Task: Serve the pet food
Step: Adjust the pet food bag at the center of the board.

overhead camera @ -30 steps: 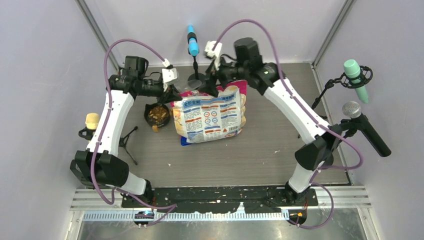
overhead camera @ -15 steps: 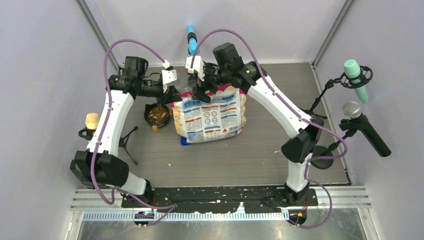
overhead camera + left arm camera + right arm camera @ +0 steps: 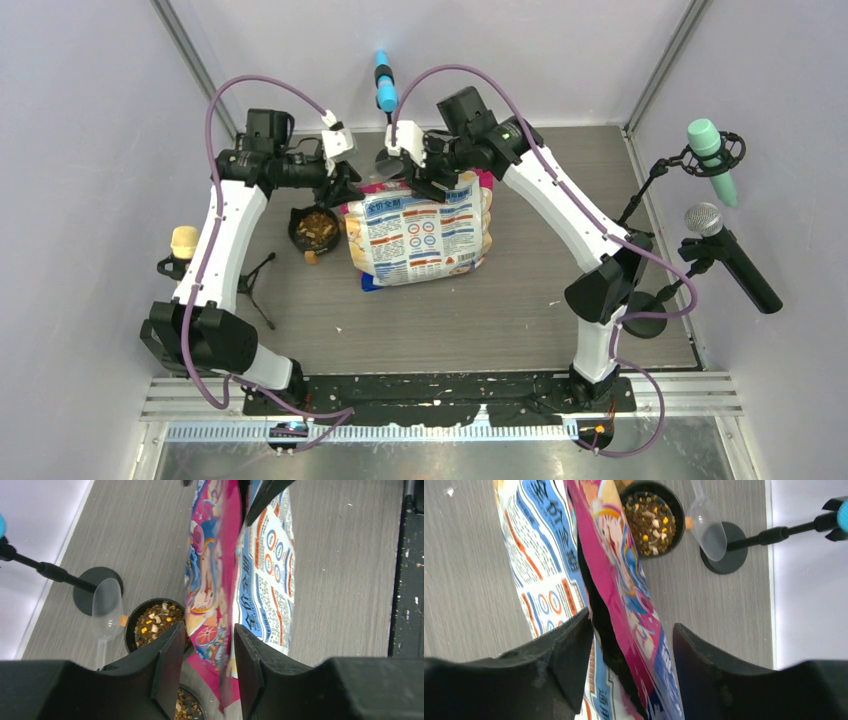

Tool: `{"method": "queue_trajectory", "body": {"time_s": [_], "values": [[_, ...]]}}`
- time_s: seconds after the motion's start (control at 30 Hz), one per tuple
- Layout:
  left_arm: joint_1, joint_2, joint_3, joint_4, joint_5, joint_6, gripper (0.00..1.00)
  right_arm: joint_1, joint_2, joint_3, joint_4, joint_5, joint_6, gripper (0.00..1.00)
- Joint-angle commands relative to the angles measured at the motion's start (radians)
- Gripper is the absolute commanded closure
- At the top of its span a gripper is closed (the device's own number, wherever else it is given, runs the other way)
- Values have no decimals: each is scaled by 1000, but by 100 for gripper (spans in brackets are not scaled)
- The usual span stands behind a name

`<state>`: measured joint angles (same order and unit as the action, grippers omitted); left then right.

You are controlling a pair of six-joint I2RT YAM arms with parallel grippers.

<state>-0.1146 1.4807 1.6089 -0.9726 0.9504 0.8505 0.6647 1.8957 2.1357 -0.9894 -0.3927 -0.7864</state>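
Observation:
The pet food (image 3: 155, 622) fills a black bowl (image 3: 131, 630) beside the clear scoop (image 3: 106, 607). More kibble lies in a second bowl (image 3: 315, 228) left of the bag. The pink, white and blue bag (image 3: 420, 235) stands upright mid-table. My left gripper (image 3: 209, 640) is open, its fingers straddling the bag's left top corner (image 3: 220, 645) with gaps showing. My right gripper (image 3: 631, 630) is open over the bag's split mouth (image 3: 604, 630), one finger outside each wall. In the top view both grippers, left (image 3: 348, 188) and right (image 3: 432, 188), sit at the bag's top edge.
A microphone stand's round base (image 3: 388, 160) sits just behind the bag, and the scoop rests against it. A single loose pellet lies in front of the left bowl. Other microphones stand at the left (image 3: 184, 242) and right (image 3: 720, 235) edges.
My left gripper's jaws have spread apart off the bag's corner. My right gripper swung left over the bag's top, then settled lower onto its mouth while its jaws narrowed somewhat.

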Motion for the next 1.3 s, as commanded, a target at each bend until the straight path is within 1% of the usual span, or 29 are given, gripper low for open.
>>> {"method": "queue_trajectory", "body": {"time_s": [0.0, 0.03, 0.07, 0.13, 0.17, 0.27, 0.33, 0.37, 0.4, 0.43, 0.5, 0.53, 0.63, 0.7, 0.73, 0.8, 0.87, 0.97, 1.07, 1.13, 1.17, 1.27], "values": [[18, -37, 7, 105, -34, -94, 55, -19, -29, 23, -67, 48, -53, 50], [22, -43, 4, 119, -44, -107, 54, -19, -20, 30, -70, 45, -57, 56], [28, -47, 2, 134, -60, -122, 53, -19, -15, 36, -77, 43, -57, 71], [42, -58, -3, 169, -82, -153, 52, -19, 0, 49, -80, 45, -51, 91], [48, -63, -7, 184, -89, -166, 50, -19, -1, 51, -78, 45, -39, 94], [64, -80, -10, 223, -93, -210, 39, -26, -29, 30, -55, 28, 19, 95], [66, -92, -11, 254, -101, -236, 28, -44, -66, 3, -28, -19, 80, 95], [66, -95, -12, 268, -106, -251, 16, -53, -96, -9, -21, -57, 104, 95], [66, -98, -11, 284, -115, -273, 2, -70, -109, -30, -9, -74, 154, 95], [67, -100, -13, 305, -129, -297, 1, -88, -134, -38, -8, -107, 182, 95], [66, -106, -20, 360, -168, -357, 0, -103, -177, -81, 6, -98, 262, 95], [66, -106, -20, 391, -192, -401, 0, -105, -215, -131, 33, -80, 315, 95], [66, -101, -3, 466, -271, -548, 0, -118, -296, -224, 76, -14, 400, 95], [66, -101, 6, 539, -379, -677, 0, -129, -355, -285, 115, 22, 495, 95], [66, -101, 10, 560, -434, -770, 0, -132, -395, -324, 121, 54, 514, 95], [66, -99, 39, 551, -487, -807, 0, -142, -453, -381, 143, 119, 575, 95], [66, -129, 16, 555, -433, -785, 0, -157, -507, -423, 158, 169, 647, 95], [62, -163, -51, 609, -355, -845, 0, -170, -573, -466, 148, 220, 766, 95], [31, -188, -156, 661, -322, -968, 1, -171, -606, -483, 118, 298, 895, 95], [-12, -212, -255, 712, -332, -1026, 2, -170, -626, -493, 113, 343, 1038, 95], [-44, -223, -299, 726, -341, -1050, 3, -170, -636, -501, 115, 358, 1082, 95], [-160, -242, -436, 770, -395, -1114, 6, -171, -645, -517, 142, 383, 1282, 95]]}}
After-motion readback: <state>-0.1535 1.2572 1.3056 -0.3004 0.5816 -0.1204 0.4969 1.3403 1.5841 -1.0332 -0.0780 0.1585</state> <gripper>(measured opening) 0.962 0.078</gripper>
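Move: The pet food bag stands upright, with its middle some 13 cm below and 2 cm back of the right hand and its rim running between that hand's open fingers. The near bowl behind it lies about 13 cm ahead and 12 cm left of the right hand, and the eared bowl 8 cm ahead and 25 cm left, both some 24 cm down. From the left hand, half open around the rim's left corner, the bag's middle lies 14 cm right, 2 cm back and 13 cm down. The right fingers pinch the bag's rim near its middle with a slight dip to the right, then drag the bag right and back, about 16 cm right and 8 cm back in all, turning clockwise some 60 degrees. The left fingers open wide and leave the corner, going up, forward and left while turning counter-clockwise, then swing partly back right, down and back. ##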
